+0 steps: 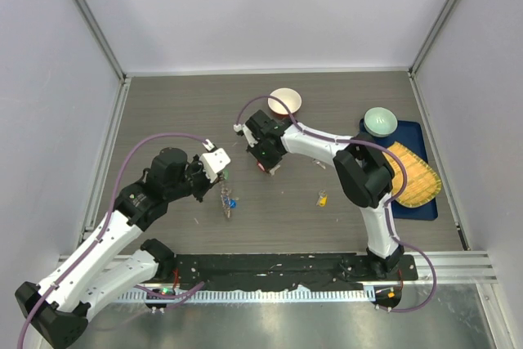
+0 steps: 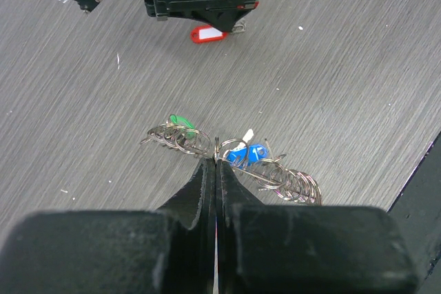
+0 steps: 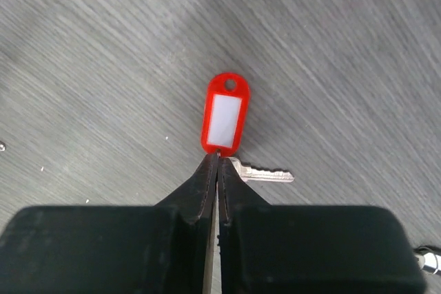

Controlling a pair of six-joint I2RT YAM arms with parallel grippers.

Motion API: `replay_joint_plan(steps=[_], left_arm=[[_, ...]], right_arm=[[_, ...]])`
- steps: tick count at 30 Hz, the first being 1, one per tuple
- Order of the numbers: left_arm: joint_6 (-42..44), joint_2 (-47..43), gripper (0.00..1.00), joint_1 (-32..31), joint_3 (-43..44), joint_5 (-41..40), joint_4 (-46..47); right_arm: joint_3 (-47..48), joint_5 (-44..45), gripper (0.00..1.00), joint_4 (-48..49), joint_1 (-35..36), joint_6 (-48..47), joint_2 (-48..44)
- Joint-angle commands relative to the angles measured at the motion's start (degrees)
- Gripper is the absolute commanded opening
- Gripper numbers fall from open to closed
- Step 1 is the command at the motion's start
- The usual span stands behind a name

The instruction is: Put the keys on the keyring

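The keyring point(image 2: 275, 173) is a thin metal ring strung with many small silvery loops, and my left gripper point(image 2: 217, 159) is shut on its wire. On it hang a green key point(image 2: 180, 122) and a blue key point(image 2: 248, 153). From above, the keyring point(image 1: 229, 204) hangs just below the left gripper point(image 1: 224, 186). My right gripper point(image 3: 218, 160) is slightly open at the small link between a red tag point(image 3: 224, 113) and its silver key point(image 3: 265, 173), low over the table. A yellow key point(image 1: 322, 199) lies loose to the right.
A cream bowl point(image 1: 284, 102) stands just behind the right gripper point(image 1: 265, 164). At the right a pale green bowl point(image 1: 380, 121) and a yellow bamboo mat point(image 1: 413, 173) rest on a blue tray point(image 1: 422, 206). Grey walls enclose the table.
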Motion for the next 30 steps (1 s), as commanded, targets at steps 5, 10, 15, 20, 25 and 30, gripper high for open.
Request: replay_joint_plan(steps=[5,10,15,20,25,30], left_arm=[[-0.7,-0.1,0.00,0.0,0.4,0.3,4.3],[-0.7,0.1,0.00,0.0,0.4,0.1,4.3],[-0.7,0.0,0.00,0.0,0.3,0.1,4.3],[-0.8,-0.2,0.00,0.0,0.5,0.3,4.3],[-0.9,-0.4,0.00,0.0,0.5,0.4,4.4],[-1.0,-0.4,0.00,0.0,0.4,1.0,4.4]], right_arm=[[5.3,1.2,0.21,-2.4,0.0,-1.3,2.9],[5.6,1.0,0.35,-1.9,0.0,-0.8,0.9],[2.3,1.0,0.45,1.9,0.1,-0.1,-3.7],[-6.4,1.3,0.45,11.8,0.1,0.2,-11.6],[-22.9,-4.6,0.44,26.8,0.1,-0.7,-20.5],[-40.9,-7.5,0.41,51.2,-0.1,-1.9,-28.4]])
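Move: The red-tagged key is still in the right fingertips, pinched at the table by its small ring, its middle about 1 cm ahead and 1 cm left. The keyring hangs from the left gripper, some 12 cm back, 13 cm left and 9 cm up. On the table lie the black-tagged key, 14 cm right and 4 cm ahead, and the yellow-tagged key, 13 cm right and 10 cm back. From the left hand the red-tagged key is roughly 12 cm ahead, 12 cm right and 17 cm down. The red-tagged key is let go at the table: the right fingers spread to nearly half open while easing about 1 cm forward. Then the open hand rises some 4 cm off the key and draws back about as far, tending slightly right, while the wrist tilts about 20 degrees so the fingers point less steeply down, more out to front-left. ##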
